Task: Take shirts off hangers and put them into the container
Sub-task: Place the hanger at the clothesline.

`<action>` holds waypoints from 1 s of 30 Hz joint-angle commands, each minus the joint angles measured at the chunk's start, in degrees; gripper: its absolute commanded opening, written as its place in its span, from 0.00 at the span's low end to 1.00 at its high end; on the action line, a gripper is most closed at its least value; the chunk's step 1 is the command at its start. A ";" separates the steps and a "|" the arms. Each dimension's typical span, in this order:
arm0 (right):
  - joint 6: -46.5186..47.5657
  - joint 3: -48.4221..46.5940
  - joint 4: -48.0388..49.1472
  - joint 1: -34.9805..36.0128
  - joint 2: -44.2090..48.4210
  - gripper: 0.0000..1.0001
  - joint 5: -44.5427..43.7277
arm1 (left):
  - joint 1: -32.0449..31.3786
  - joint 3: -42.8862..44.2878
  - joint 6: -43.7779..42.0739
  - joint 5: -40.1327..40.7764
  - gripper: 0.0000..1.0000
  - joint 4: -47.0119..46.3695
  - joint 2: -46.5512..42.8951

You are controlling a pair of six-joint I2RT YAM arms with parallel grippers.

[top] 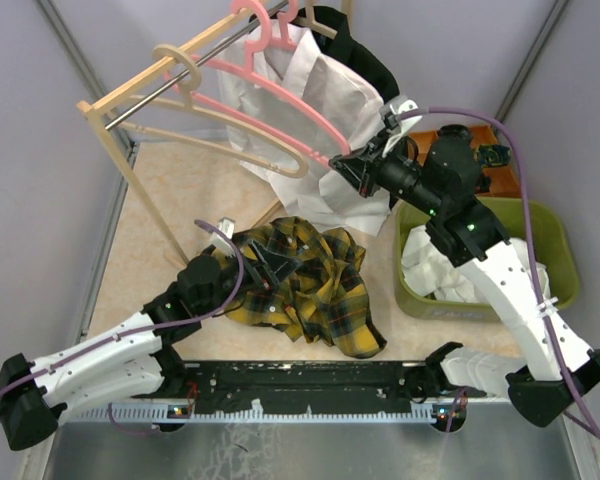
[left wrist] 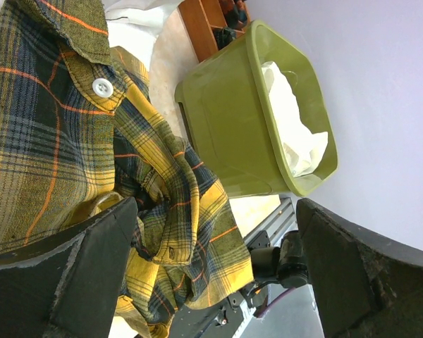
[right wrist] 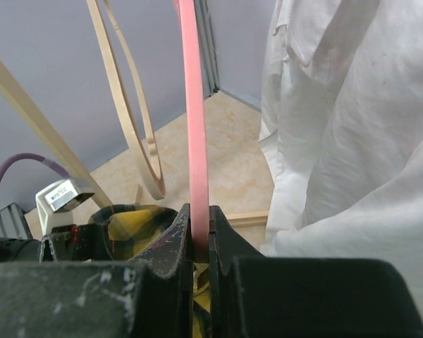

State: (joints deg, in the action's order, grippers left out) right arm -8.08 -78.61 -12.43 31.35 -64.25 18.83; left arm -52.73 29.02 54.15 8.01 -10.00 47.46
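Note:
A white shirt (top: 320, 90) (right wrist: 352, 141) hangs on a pink hanger (top: 315, 122) (right wrist: 194, 105) on the rack. My right gripper (top: 345, 165) (right wrist: 199, 229) is shut on the end of another, empty pink hanger, just beside the shirt. The yellow-and-green plaid shirt (top: 315, 285) (left wrist: 49, 127) lies crumpled on the table. Over its left edge my left gripper (top: 255, 258) (left wrist: 218, 260) stands wide open, with folds of plaid lying loose between the fingers. The olive-green container (top: 555, 240) (left wrist: 233, 120) at the right holds another white shirt (top: 430, 265) (left wrist: 296, 120). A black shirt (top: 365, 55) hangs at the back.
A wooden rack (top: 130, 160) with a metal bar crosses the back left. An empty beige hanger (top: 185, 62) (right wrist: 134, 105) hangs on it. An orange compartment tray (top: 470, 135) (left wrist: 201, 21) stands behind the container. Grey walls close in on both sides.

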 commanded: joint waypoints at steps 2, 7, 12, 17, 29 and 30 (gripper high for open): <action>-0.33 -5.41 1.33 0.20 -0.36 0.00 1.89 | -0.16 1.36 -0.10 -0.83 0.99 0.33 0.13; -1.19 -7.79 -1.01 0.28 -3.10 0.00 3.07 | -0.15 1.57 0.14 -1.37 0.99 1.07 0.07; -0.88 -10.50 -3.68 0.82 -5.72 0.00 4.07 | -0.12 1.36 -0.18 -0.42 0.99 1.41 -0.83; 1.83 -12.79 -6.37 2.90 -7.58 0.00 3.61 | -0.12 2.27 -1.72 -1.78 0.99 1.40 -0.37; 3.73 -7.66 -6.13 5.30 -5.38 0.49 -2.80 | -0.13 3.76 -3.52 -3.60 0.99 2.88 1.53; 2.74 -4.52 -4.96 5.33 -3.42 0.56 -7.10 | -0.16 3.80 -3.58 -3.31 0.99 3.29 1.35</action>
State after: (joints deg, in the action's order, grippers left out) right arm -5.67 -88.14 -20.73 36.38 -72.73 20.49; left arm -52.73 31.27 51.77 4.86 -7.49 49.32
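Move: The right hand holds one end of the empty pink hanger; the free spot on the rail for its hook lies about 21 cm left, 14 cm ahead and 12 cm above. The beige hanger's middle is some 22 cm left, 5 cm ahead and slightly higher; the hanging white shirt's is roughly 16 cm ahead, 6 cm left and 12 cm lower. From the left hand, the rail spot lies about 22 cm ahead, 12 cm left and 32 cm up. The right hand carries the pink hanger about 4 cm left, dips slightly to hook the rail, then opens. ##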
